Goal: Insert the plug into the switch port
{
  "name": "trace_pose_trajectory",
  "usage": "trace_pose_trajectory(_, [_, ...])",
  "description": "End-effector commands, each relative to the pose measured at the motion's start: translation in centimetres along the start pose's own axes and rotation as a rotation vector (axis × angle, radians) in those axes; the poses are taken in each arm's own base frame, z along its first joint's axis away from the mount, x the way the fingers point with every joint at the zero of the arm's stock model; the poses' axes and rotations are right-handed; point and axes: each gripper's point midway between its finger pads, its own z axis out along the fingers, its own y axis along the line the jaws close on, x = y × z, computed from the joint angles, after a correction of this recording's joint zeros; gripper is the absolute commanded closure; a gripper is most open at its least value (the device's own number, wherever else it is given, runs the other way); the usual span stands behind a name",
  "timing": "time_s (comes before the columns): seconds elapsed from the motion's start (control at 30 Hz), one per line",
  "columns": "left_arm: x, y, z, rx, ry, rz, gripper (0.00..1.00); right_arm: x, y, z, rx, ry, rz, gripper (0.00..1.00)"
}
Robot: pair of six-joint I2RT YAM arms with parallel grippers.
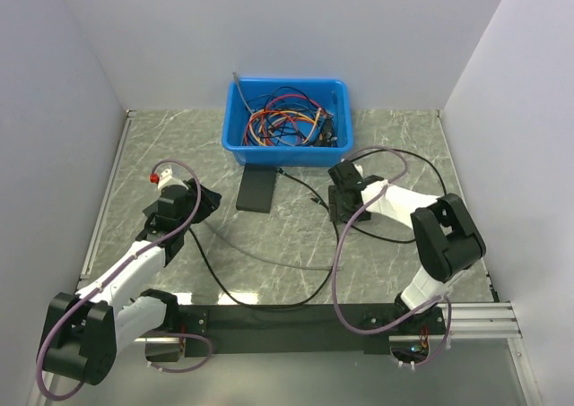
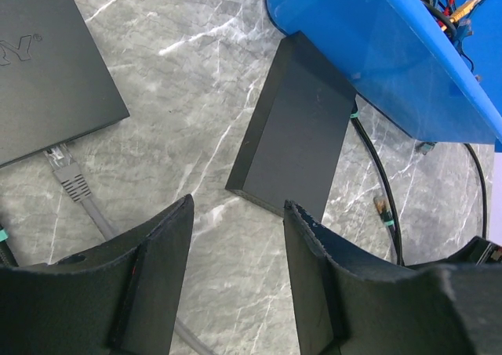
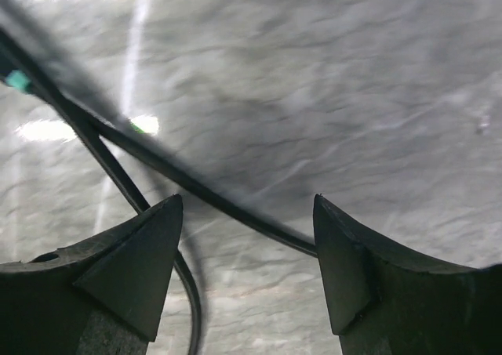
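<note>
A black switch box (image 2: 47,65) lies at the upper left of the left wrist view, with a grey cable's plug (image 2: 67,173) sitting at its near edge. A second flat black box (image 2: 302,128) (image 1: 256,189) lies in front of the blue bin. A loose plug (image 2: 382,208) on a black cable (image 1: 269,306) lies on the table to its right. My left gripper (image 2: 238,206) (image 1: 204,200) is open and empty above bare table. My right gripper (image 3: 247,202) (image 1: 339,207) is open, low over the table, and the black cable (image 3: 196,190) crosses just beyond its fingertips.
A blue bin (image 1: 235,142) holding several coloured cables stands at the back centre. A grey cable (image 1: 269,258) and the black cable loop across the middle of the marble table. White walls close in the left, right and back.
</note>
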Motion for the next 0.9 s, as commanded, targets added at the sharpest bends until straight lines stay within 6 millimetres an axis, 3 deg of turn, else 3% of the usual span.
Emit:
trace_pose_trajectory(0.0, [-0.5,-0.4,0.1,0.011,-0.027,0.002,0.45,-2.3,2.2,-1.7,-0.043,-0.102,-0.003,0.26])
trace_pose_trajectory(0.13, [-0.6,-0.2,-0.1,0.008,-0.038,0.003,0.44,-3.4,3.3,-4.5,-0.155,-0.211,0.072,0.29])
trace_pose_trajectory(0.27, [-0.6,-0.2,-0.2,0.011,-0.036,-0.001,0.44,-3.6,4.4,-5.9,-0.209,-0.247,0.086,0.32])
trace_pose_trajectory(0.57, [-0.5,-0.2,-0.5,0.011,-0.039,0.003,0.44,-2.0,5.6,-3.5,-0.193,-0.171,0.050,0.44])
trace_pose_trajectory(0.67, [-0.4,-0.1,-0.5,0.012,-0.036,0.001,0.44,-2.3,5.4,-2.4,-0.150,-0.174,0.052,0.45])
trace_pose_trajectory(0.87, [-0.2,0.1,-0.3,0.007,-0.032,0.003,0.44,-4.4,5.7,-2.1,-0.122,-0.220,0.068,0.47])
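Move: The loose plug with the green tie lies on the table roughly 8 cm to the right hand's left and 5 cm ahead, about 1 cm lower than the fingers. Between them, some 5 cm left and 3 cm ahead of the hand, the long looping black cable crosses the plug's own cable. The flat black switch by the bin sits about 21 cm left and 8 cm ahead. From the left hand the plug is some 24 cm right, 4 cm ahead and 10 cm below. Up and to the left, the right hand hops over the looping black cable towards the loose plug: it rises about 6 cm while going left, then sinks most of the way back, ending some 5 cm farther left. The wrist tilts roughly 10 degrees so the fingers point more forward, and they narrow from wide to about half open, gripping nothing. ##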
